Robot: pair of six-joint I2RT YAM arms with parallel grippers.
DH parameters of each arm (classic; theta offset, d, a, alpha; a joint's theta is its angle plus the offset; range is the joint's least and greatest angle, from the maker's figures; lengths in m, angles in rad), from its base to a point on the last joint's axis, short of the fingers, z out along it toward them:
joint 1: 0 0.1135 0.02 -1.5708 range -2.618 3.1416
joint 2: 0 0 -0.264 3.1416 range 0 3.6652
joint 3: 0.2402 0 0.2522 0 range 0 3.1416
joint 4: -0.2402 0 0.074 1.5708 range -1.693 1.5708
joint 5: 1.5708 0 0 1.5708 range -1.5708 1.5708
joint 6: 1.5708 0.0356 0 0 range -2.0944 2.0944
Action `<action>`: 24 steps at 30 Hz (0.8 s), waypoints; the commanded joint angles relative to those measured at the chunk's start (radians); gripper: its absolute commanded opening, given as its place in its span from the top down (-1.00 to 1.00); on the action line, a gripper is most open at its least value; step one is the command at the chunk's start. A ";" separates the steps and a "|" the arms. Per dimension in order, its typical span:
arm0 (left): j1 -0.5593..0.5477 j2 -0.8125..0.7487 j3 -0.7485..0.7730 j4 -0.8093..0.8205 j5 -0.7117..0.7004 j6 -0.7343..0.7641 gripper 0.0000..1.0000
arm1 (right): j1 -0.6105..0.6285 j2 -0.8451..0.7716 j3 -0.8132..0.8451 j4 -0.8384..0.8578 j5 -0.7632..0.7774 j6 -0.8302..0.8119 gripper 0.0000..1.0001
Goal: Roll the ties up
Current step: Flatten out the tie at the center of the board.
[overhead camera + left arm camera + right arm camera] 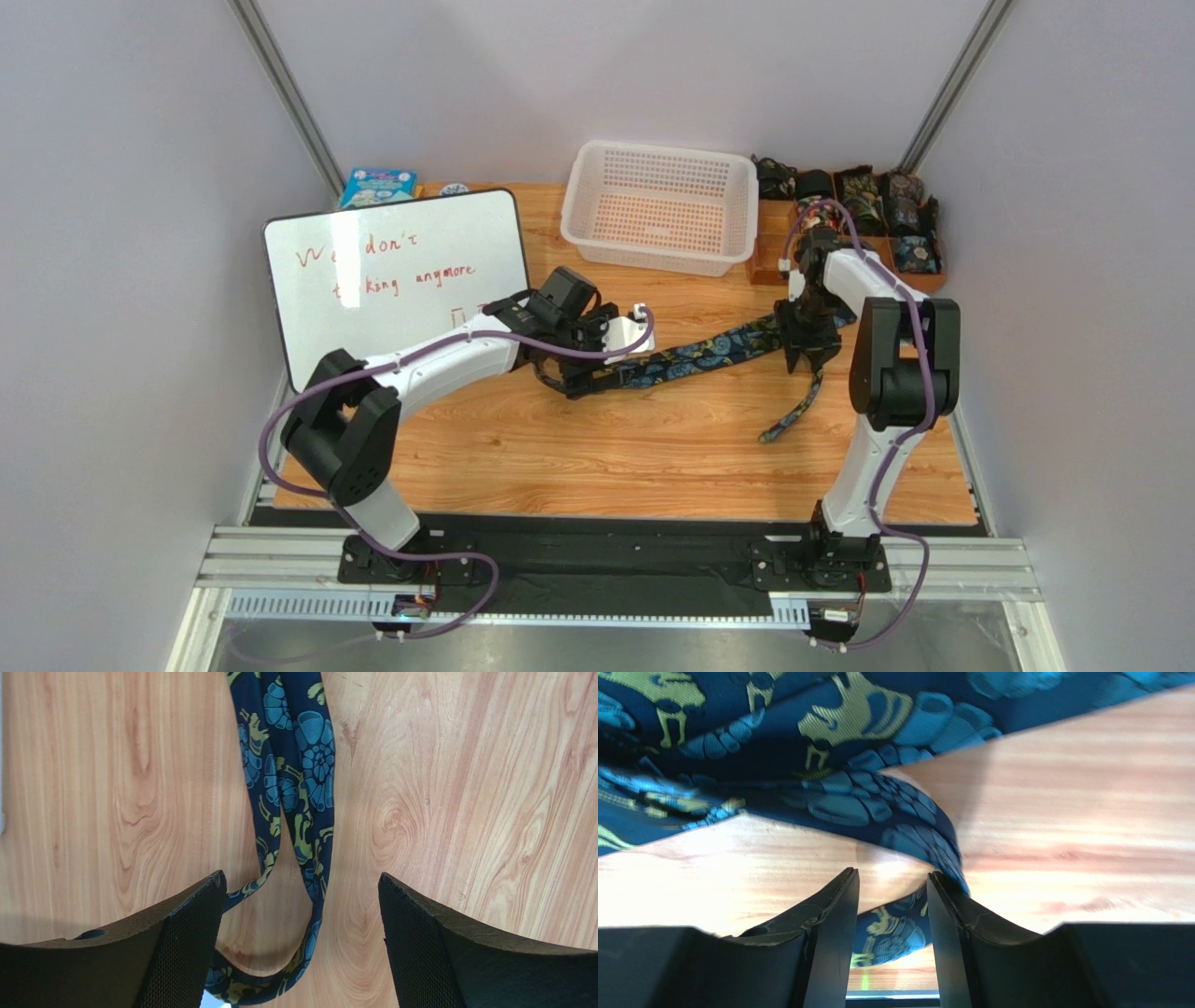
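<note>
A dark tie (716,347) with teal and yellow paisley lies stretched across the wooden table between my two grippers, and its narrow tail trails toward the front. My left gripper (568,375) hangs over its left end. In the left wrist view that gripper (302,877) stands wide open, with the tie (309,763) doubled back in a loose loop between the fingers and touching neither pad. My right gripper (892,878) is down at the bend of the tie (773,714). Its jaws are partly apart, with a strip of the fabric running between them.
A white perforated basket (659,207) stands at the back centre. A wooden compartment tray (769,259) with dark rolled ties (884,203) sits at the back right. A whiteboard (400,280) with red writing lies at the left, and a blue box (379,186) sits behind it.
</note>
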 commanded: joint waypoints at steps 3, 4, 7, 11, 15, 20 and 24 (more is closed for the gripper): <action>-0.024 0.028 -0.027 0.045 0.019 0.047 -0.59 | -0.031 -0.093 0.023 0.005 0.104 -0.059 0.06; -0.029 0.034 -0.033 0.045 0.018 0.053 -0.57 | -0.042 -0.086 0.026 0.015 0.118 -0.078 0.06; -0.044 0.057 -0.044 0.034 -0.011 0.081 -0.39 | -0.045 -0.055 0.040 0.038 0.125 -0.098 0.03; -0.053 0.063 -0.053 0.008 -0.021 0.104 -0.09 | -0.045 0.022 0.075 0.028 0.102 -0.116 -0.01; -0.064 0.049 -0.065 -0.023 -0.031 0.133 0.19 | -0.050 0.063 0.103 0.013 0.099 -0.144 0.51; -0.070 0.022 -0.116 -0.050 -0.057 0.191 0.56 | -0.054 0.020 0.215 -0.017 0.101 -0.299 1.00; -0.076 0.006 -0.142 -0.058 -0.076 0.239 0.67 | -0.019 0.080 0.360 -0.049 0.050 -0.496 0.95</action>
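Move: For the left hand, the bent narrow end of the tie lies about 4 cm back, 2 cm left and 8 cm below. The whiteboard's middle is some 14 cm ahead and 28 cm left. For the right hand, the folded-over strand of the tie bends about 2 cm ahead and 3 cm right, 1 cm down; the tie's broad part runs roughly 5 cm straight ahead, and the tray of rolled ties is about 20 cm ahead, 6 cm right. Lifting about 2 cm, the right hand shifts some 4 cm right, sinks again over the folded strand and shuts on it, then draws it forward about 4 cm, rising and turning slightly counter-clockwise. Meanwhile the left hand drops some 6 cm onto the tie's bent end, easing back and then slightly left, its wide-open fingers closing nearly shut around the strand. ##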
